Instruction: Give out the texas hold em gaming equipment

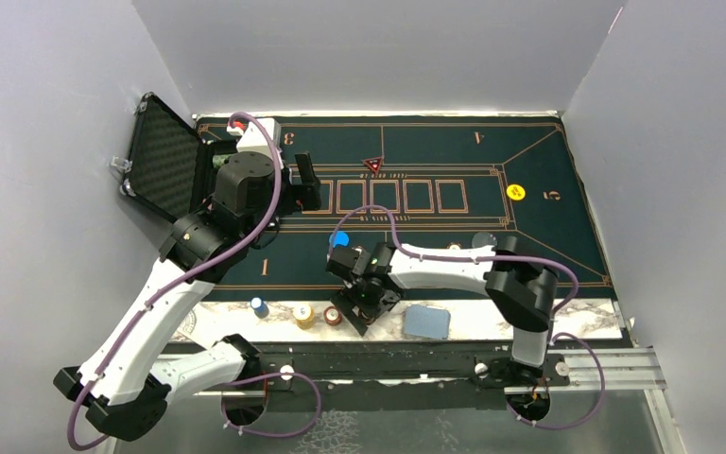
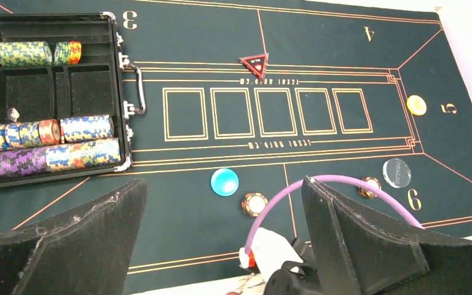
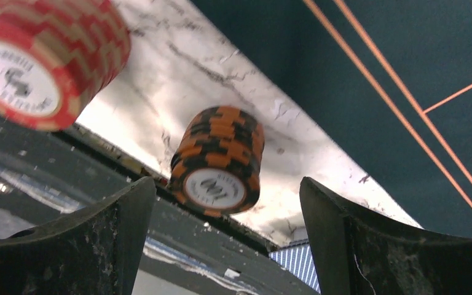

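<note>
In the right wrist view my right gripper (image 3: 224,184) is open. A short stack of orange-and-black chips (image 3: 218,161) stands on the marble strip just past its fingertips, with a gap on each side. A red chip stack (image 3: 43,58) sits to the left of it, and blue-backed cards (image 3: 295,258) show below. From above, my right gripper (image 1: 357,307) hangs over the front strip beside the red stack (image 1: 333,315), a yellow stack (image 1: 304,315) and a blue stack (image 1: 259,306). My left gripper (image 1: 307,184) is open and empty above the mat, near the case.
The open black case (image 2: 126,92) holds several rows of chips at the mat's far left. On the green mat (image 2: 344,55) lie a red triangular marker (image 2: 254,61), a yellow disc (image 2: 416,105), a blue disc (image 2: 224,182), a clear disc (image 2: 397,173) and two single chips (image 2: 254,204).
</note>
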{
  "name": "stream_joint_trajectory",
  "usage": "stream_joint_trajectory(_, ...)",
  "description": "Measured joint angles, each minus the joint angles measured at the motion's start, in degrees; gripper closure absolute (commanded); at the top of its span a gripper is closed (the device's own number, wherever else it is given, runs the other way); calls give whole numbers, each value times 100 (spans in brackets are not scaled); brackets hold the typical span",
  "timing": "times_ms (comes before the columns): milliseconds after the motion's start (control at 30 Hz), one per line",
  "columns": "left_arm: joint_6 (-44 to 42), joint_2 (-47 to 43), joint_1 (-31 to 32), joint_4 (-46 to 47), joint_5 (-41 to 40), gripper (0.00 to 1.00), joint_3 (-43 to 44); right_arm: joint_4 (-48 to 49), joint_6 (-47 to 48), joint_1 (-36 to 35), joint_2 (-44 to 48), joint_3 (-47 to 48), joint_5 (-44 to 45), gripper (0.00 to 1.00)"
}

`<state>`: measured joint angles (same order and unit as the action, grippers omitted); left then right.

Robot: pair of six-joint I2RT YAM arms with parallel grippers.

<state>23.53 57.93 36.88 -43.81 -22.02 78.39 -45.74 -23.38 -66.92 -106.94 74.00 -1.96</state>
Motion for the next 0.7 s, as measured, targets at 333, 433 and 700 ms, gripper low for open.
stream_joint_trajectory(333, 2, -44, 0, 0, 11, 1, 0, 133, -127, -66, -490, 376, 402, 33)
stream_joint_trajectory(433, -2, -50, 0, 0, 11, 1, 0, 111, -166, -74, -581, 470, 496, 38)
stream_joint_trajectory(700, -24, -50, 0, -2, 9, 1, 0, 96, -221, -81, -588, 468, 590, 41)
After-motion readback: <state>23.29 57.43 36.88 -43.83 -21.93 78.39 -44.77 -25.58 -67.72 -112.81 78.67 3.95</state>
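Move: Just above and behind the black-and-orange chip stack on the marble strip, the right hand has that stack's middle about 2 cm ahead, 2 cm to its left and 2 cm below. Level with the stack, the red stack stands some 7 cm and the yellow one 13 cm to its left, and the blue card deck about 12 cm to its right. The left hand has the black stack roughly 13 cm back, 12 cm to its right and 33 cm below. Easing forward and left about 2 cm each while sinking roughly 1.5 cm, the right hand brings its downward fingers around the black-and-orange stack, one on each side. The fingers close from nearly wide open to about 60 percent, coming close against the stack's sides, and the fingertips swing forward some 5 degrees; the hand then almost stops. ##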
